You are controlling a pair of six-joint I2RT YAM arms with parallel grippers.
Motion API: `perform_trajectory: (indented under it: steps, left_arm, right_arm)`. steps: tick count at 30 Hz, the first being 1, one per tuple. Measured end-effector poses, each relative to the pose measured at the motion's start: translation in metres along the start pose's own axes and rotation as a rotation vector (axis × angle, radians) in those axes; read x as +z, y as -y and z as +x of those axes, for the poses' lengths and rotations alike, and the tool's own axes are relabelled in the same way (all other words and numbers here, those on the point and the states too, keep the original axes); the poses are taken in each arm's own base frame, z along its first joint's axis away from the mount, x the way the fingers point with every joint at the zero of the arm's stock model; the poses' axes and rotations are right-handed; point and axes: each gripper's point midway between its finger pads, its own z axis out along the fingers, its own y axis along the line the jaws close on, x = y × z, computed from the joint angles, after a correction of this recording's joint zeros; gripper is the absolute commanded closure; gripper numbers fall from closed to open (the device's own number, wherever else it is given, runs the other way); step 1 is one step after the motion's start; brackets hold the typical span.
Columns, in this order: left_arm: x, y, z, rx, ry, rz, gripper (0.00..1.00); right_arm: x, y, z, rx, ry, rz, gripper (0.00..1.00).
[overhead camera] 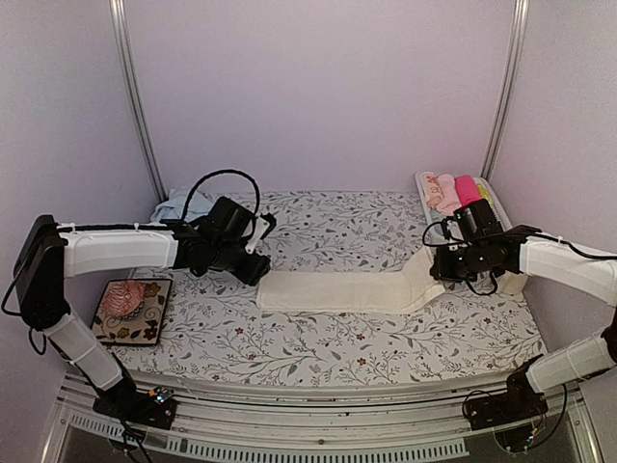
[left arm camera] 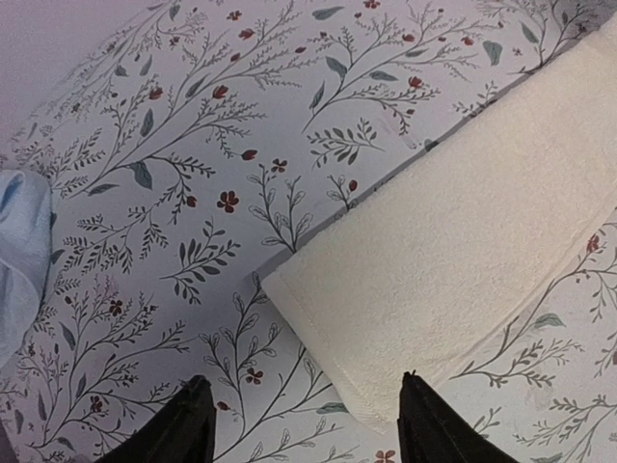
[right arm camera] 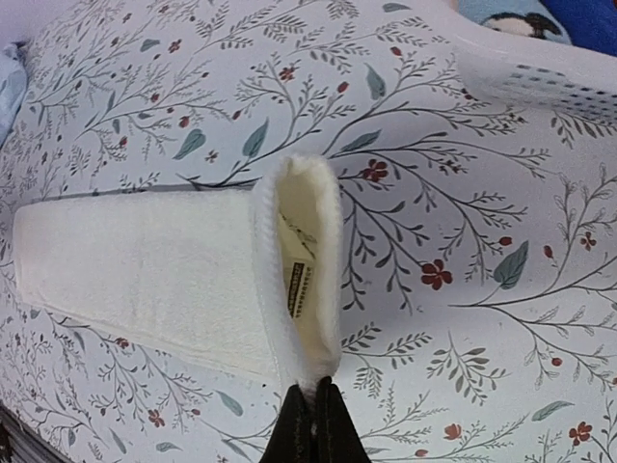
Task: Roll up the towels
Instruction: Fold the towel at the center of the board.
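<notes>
A cream towel (overhead camera: 342, 290) lies folded into a long strip across the middle of the flowered table. My right gripper (overhead camera: 442, 268) is shut on its right end, pinching the lifted edge (right arm camera: 310, 289) so that it curls up and shows a small label. My left gripper (overhead camera: 260, 274) hovers over the strip's left end (left arm camera: 453, 251), open, with nothing between its fingers (left arm camera: 193, 424). A light blue towel (overhead camera: 175, 206) lies crumpled at the back left, and its edge shows in the left wrist view (left arm camera: 19, 260).
A white basket (overhead camera: 429, 188) at the back right holds pink and hot-pink cloths (overhead camera: 455, 192). A small flowered tray (overhead camera: 159, 313) with a pink knitted lump (overhead camera: 123, 297) sits at the front left. Pale walls enclose the table.
</notes>
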Motion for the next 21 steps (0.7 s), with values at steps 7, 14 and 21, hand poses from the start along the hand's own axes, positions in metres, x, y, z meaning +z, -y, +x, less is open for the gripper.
perform_trajectory:
  steps: [7,14,21]
  left_arm:
    - [-0.002,-0.004,0.003,0.005,-0.010,-0.024,0.34]
    - [-0.007,-0.010,0.010,-0.002,-0.014,-0.049,0.32]
    - [-0.017,-0.021,0.020,-0.014,-0.013,-0.087,0.27]
  right_arm:
    - [0.001,-0.091,-0.028,-0.134,0.024,-0.176,0.98]
    - [0.021,-0.158,-0.034,-0.227,0.000,-0.275,0.98]
    - [0.040,-0.204,-0.031,-0.291,-0.035,-0.348,0.98]
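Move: The right hand already holds the towel's lifted right end about 10 cm above the board. The towel's flat middle lies some 22 cm to its left and about 2 cm ahead, and its left end about 42 cm left and 2 cm ahead. The mug stands some 21 cm to the hand's right, 3 cm ahead; the basket is about 22 cm ahead and 14 cm right. From the left hand, the towel's left end lies 3 cm ahead, 1 cm right, 11 cm below. Still pinching the towel's right end in shut fingers, the right hand sweeps it about 20 cm left over the lying strip towards the towel's left end, climbing some 4 cm early and easing slightly forward while turning about 25 degrees counter-clockwise. The open left hand, touching nothing, drifts about 3 cm left, clear of the towel's left end. ##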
